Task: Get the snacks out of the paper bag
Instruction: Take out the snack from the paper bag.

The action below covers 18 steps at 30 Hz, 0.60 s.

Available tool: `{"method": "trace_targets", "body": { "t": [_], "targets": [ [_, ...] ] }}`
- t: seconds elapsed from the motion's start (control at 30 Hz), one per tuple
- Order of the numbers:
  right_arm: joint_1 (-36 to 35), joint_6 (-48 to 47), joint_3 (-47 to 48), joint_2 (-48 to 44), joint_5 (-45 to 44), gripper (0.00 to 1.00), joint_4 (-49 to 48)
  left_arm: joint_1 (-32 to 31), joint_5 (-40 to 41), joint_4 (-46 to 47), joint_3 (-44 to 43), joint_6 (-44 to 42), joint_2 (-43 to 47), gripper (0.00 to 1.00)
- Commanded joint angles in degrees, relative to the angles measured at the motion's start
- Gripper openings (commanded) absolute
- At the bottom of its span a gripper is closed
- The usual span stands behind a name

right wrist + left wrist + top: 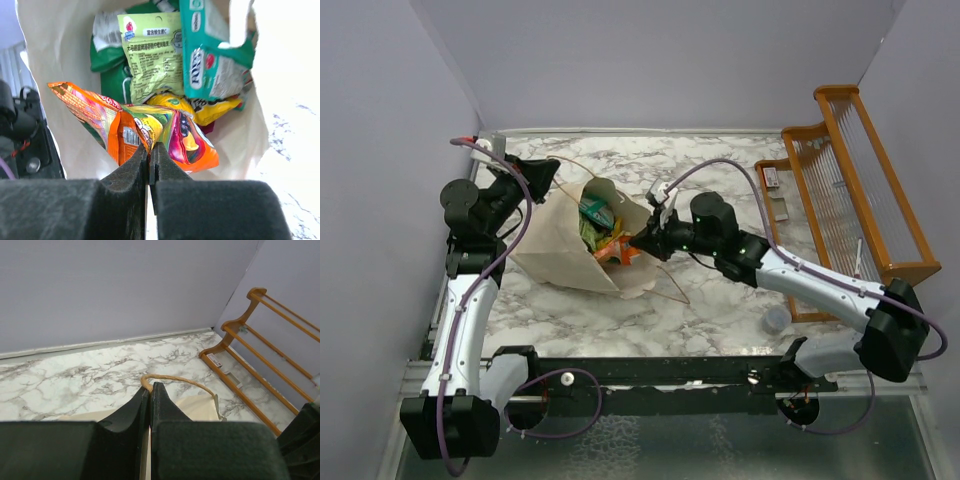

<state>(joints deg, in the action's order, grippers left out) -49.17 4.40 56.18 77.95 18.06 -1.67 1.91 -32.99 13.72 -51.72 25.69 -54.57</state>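
Observation:
The cream paper bag (555, 245) lies on its side with its mouth toward the right. My left gripper (542, 172) is shut on the bag's tan loop handle (170, 377) at the top left edge, and the cord is pinched at the fingertips. Several snacks fill the bag: a light green packet (150, 55), a teal packet (210, 60), a yellow packet (210, 107) and a dark green bag (107, 70). At the bag's mouth, my right gripper (150, 146) is shut on the creased edge of an orange candy packet (192, 145), which shows from above as the orange packet (618, 252).
A wooden rack (850, 190) stands along the right side of the marble table (720, 300). A small grey cap (776, 320) lies near its front end. The bag's other handle loop (672, 288) trails on the table. Walls close off the left, back and right.

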Motion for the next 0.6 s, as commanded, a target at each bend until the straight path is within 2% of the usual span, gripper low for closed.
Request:
{"method": "trace_targets", "body": {
  "t": [0.0,0.13,0.27,0.37,0.47,0.57],
  "targets": [
    [-0.32,4.57,4.54,-4.12,-9.34,0.01,-1.9,0.46,3.37,1.49,0.71,-2.05,2.25,0.0],
    [-0.32,6.6,3.98,-9.02,-14.51,0.01,-0.36,0.46,5.46,0.62,0.85,-2.64,2.55,0.0],
    [-0.32,7.23,2.84,-15.58,-15.07,0.01,-0.55,0.46,7.08,-0.47,0.53,-2.85,2.52,0.0],
    [-0.32,4.72,1.02,-20.34,-17.06,0.01,-1.07,0.46,8.1,-0.88,0.6,-3.08,2.56,0.0],
    [-0.32,4.47,-1.69,-25.06,-25.28,0.01,-0.02,0.46,9.25,-1.56,0.47,-3.36,2.54,0.0],
    [-0.32,8.17,-8.09,-30.33,-38.08,0.02,-1.01,0.41,9.84,-2.09,0.4,-3.7,2.67,0.0]
  ]
}}
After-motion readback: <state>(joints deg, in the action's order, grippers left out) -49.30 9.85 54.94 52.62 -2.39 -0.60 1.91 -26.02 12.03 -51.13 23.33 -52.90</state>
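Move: The orange packet is already pinched in the right hand, its middle some 3 cm to the left of the hand point, still in the tipped bag's mouth; clear table lies about 17 cm to the right, 11 ahead and 20 below. From the right hand, the yellow packet is about 5 cm left, 2 ahead and 6 down, and the teal packet 8 left, 9 ahead. From the left hand the orange packet lies roughly 12 cm right, 12 back and 18 down. The right hand, fingers shut on the orange packet throughout, draws it up out of the bag's mouth, at first almost straight up and then more and more to the right, some 15 cm up and 9 cm right in all, while the wrist turns clockwise and lifts the downward-pointing fingertips to about level, pointing more forward than before. Meanwhile the left hand keeps its pinch on the upper bag handle and eases about 2 cm to the left, holding the bag tipped open. ##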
